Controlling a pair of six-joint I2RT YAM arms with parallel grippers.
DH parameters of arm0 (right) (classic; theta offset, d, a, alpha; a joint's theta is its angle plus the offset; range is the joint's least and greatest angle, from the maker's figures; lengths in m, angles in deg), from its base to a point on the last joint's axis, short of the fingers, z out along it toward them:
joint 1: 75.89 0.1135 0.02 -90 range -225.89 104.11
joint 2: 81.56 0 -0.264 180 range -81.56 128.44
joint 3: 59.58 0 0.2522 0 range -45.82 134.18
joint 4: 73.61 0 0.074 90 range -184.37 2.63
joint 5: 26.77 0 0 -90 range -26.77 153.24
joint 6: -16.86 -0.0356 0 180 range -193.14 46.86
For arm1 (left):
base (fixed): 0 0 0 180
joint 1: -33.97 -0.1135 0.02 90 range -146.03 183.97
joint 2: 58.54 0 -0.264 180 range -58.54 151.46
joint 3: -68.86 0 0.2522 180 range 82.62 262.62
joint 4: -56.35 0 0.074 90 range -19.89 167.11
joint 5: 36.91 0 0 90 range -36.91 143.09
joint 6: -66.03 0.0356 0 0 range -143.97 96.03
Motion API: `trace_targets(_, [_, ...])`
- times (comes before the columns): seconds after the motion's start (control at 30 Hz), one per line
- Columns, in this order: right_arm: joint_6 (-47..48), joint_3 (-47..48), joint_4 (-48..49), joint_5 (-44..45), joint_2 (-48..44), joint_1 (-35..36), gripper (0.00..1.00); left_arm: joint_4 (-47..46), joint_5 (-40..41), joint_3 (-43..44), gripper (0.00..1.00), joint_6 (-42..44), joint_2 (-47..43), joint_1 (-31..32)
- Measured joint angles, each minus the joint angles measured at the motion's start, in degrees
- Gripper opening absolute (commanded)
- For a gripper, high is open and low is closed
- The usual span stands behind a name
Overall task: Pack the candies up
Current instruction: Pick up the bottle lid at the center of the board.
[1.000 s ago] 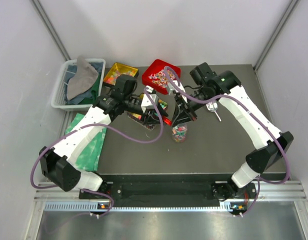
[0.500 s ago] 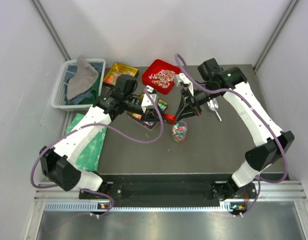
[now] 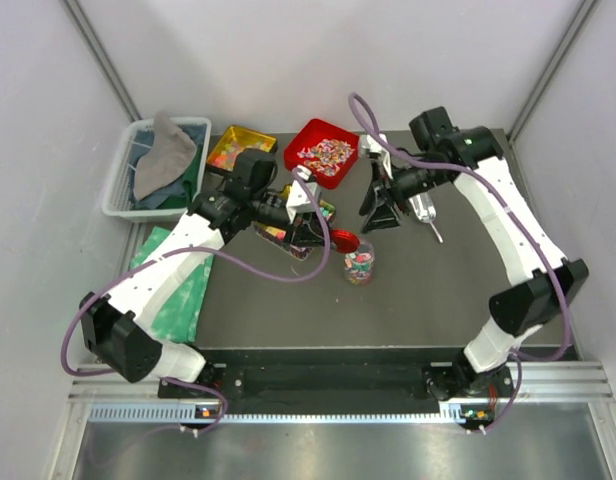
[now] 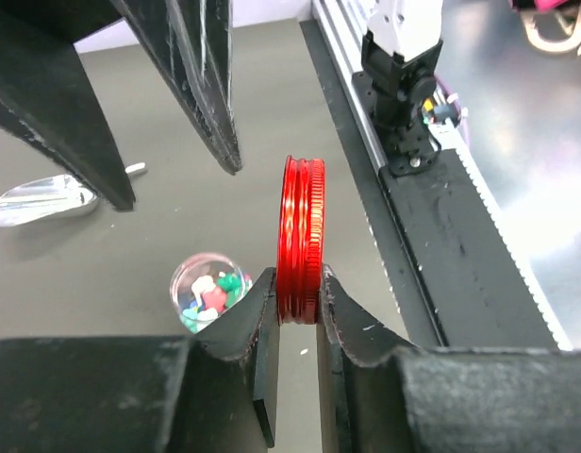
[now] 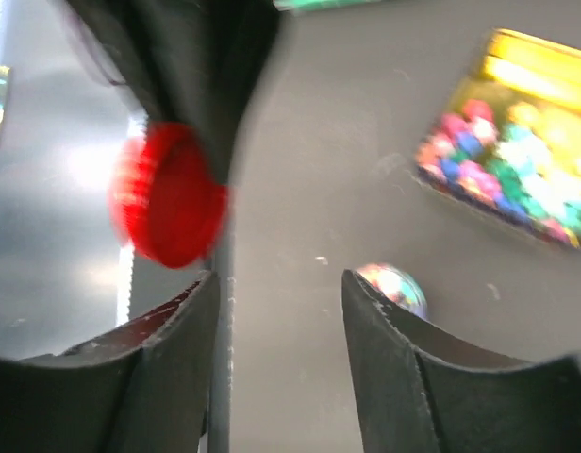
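Observation:
My left gripper [image 4: 298, 283] is shut on a red round lid [image 4: 301, 236], held edge-on between its fingers; in the top view the lid [image 3: 344, 239] hangs just left of a small clear jar [image 3: 359, 263] holding mixed candies [image 4: 208, 290]. My right gripper [image 3: 380, 214] stands open above and to the right of the jar with nothing between its fingers [image 5: 182, 326]. From the right wrist the lid [image 5: 168, 196] and the jar [image 5: 396, 284] show blurred. More candies lie in a red tray [image 3: 323, 152], a yellow tray [image 3: 241, 146] and a tray [image 5: 503, 179] partly hidden under my left arm.
A metal spoon [image 3: 426, 213] lies on the dark mat right of my right gripper. A pale bin with a grey cloth [image 3: 158, 160] stands at the back left. A green cloth [image 3: 180, 290] lies along the mat's left edge.
My right gripper has opened, let go of the red lid and drawn back up and to the right. My left gripper has closed on the lid.

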Motion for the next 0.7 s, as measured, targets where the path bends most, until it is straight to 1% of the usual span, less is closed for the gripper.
trace_targets(0.07, [-2.82,-4.07,3.98,4.35,-3.13,-0.83,0.62,-2.08,-0.02,-0.17,0.0,-2.82,0.11,0.17])
trace_targets(0.13, [-5.7,-9.07,8.26,9.14,-7.43,-0.98,0.69,-5.18,0.04,-0.55,0.0,-6.91,0.42,0.2])
trace_targets(0.23, [-9.2,-20.55,17.53,19.02,-18.23,0.74,0.79,-11.69,0.02,-2.1,0.0,-14.25,1.25,-0.52])
trace_targets(0.27, [-9.79,-24.39,20.57,22.51,-22.34,2.12,0.85,-14.27,0.02,-2.62,0.0,-17.38,1.9,-1.03])
trace_targets(0.3, [-10.16,-27.65,22.99,26.01,-26.27,3.93,0.88,-16.39,-0.09,-2.93,0.0,-20.52,2.84,-1.57])
trace_targets(0.37, [-10.62,-33.05,28.17,31.78,-33.53,6.99,0.91,-20.17,-0.46,-2.99,0.0,-25.97,5.05,-2.62])
trace_targets(0.47, [-10.95,-36.35,32.54,36.61,-38.12,8.83,0.92,-26.16,-1.16,-2.99,0.0,-35.3,9.57,-4.04])
trace_targets(0.57, [-10.84,-37.83,36.74,42.58,-39.39,10.58,0.93,-31.26,-2.45,-2.97,0.0,-43.58,13.68,-4.83])
trace_targets(0.7, [-9.31,-38.88,40.87,50.12,-36.83,16.0,0.93,-40.96,-5.16,-2.97,0.0,-56.87,18.62,-4.87])
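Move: My left hand still holds the red lid by its rim, the lid lying about 6 cm left of my right hand and 4 cm nearer the base, almost level in height. The candy-filled bottle stands some 23 cm below my left hand, about 5 cm ahead and 7 cm to its right. From that same hand, the candy tray is roughly 16 cm ahead, 7 cm left and 28 cm down. The scoop lies about 17 cm ahead of my right hand, 16 cm to its right and 29 cm down. I carry the lid forward about 8 cm with my left hand, easing right and, in the later part, down, rolling the wrist some 40 degrees so its forward side tips down while the pinch holds. My right hand backs off to the right about 5 cm, dipping and then recovering, opens wide, rolls the opposite way and swings its fingertips clockwise towards forward, touching nothing. ##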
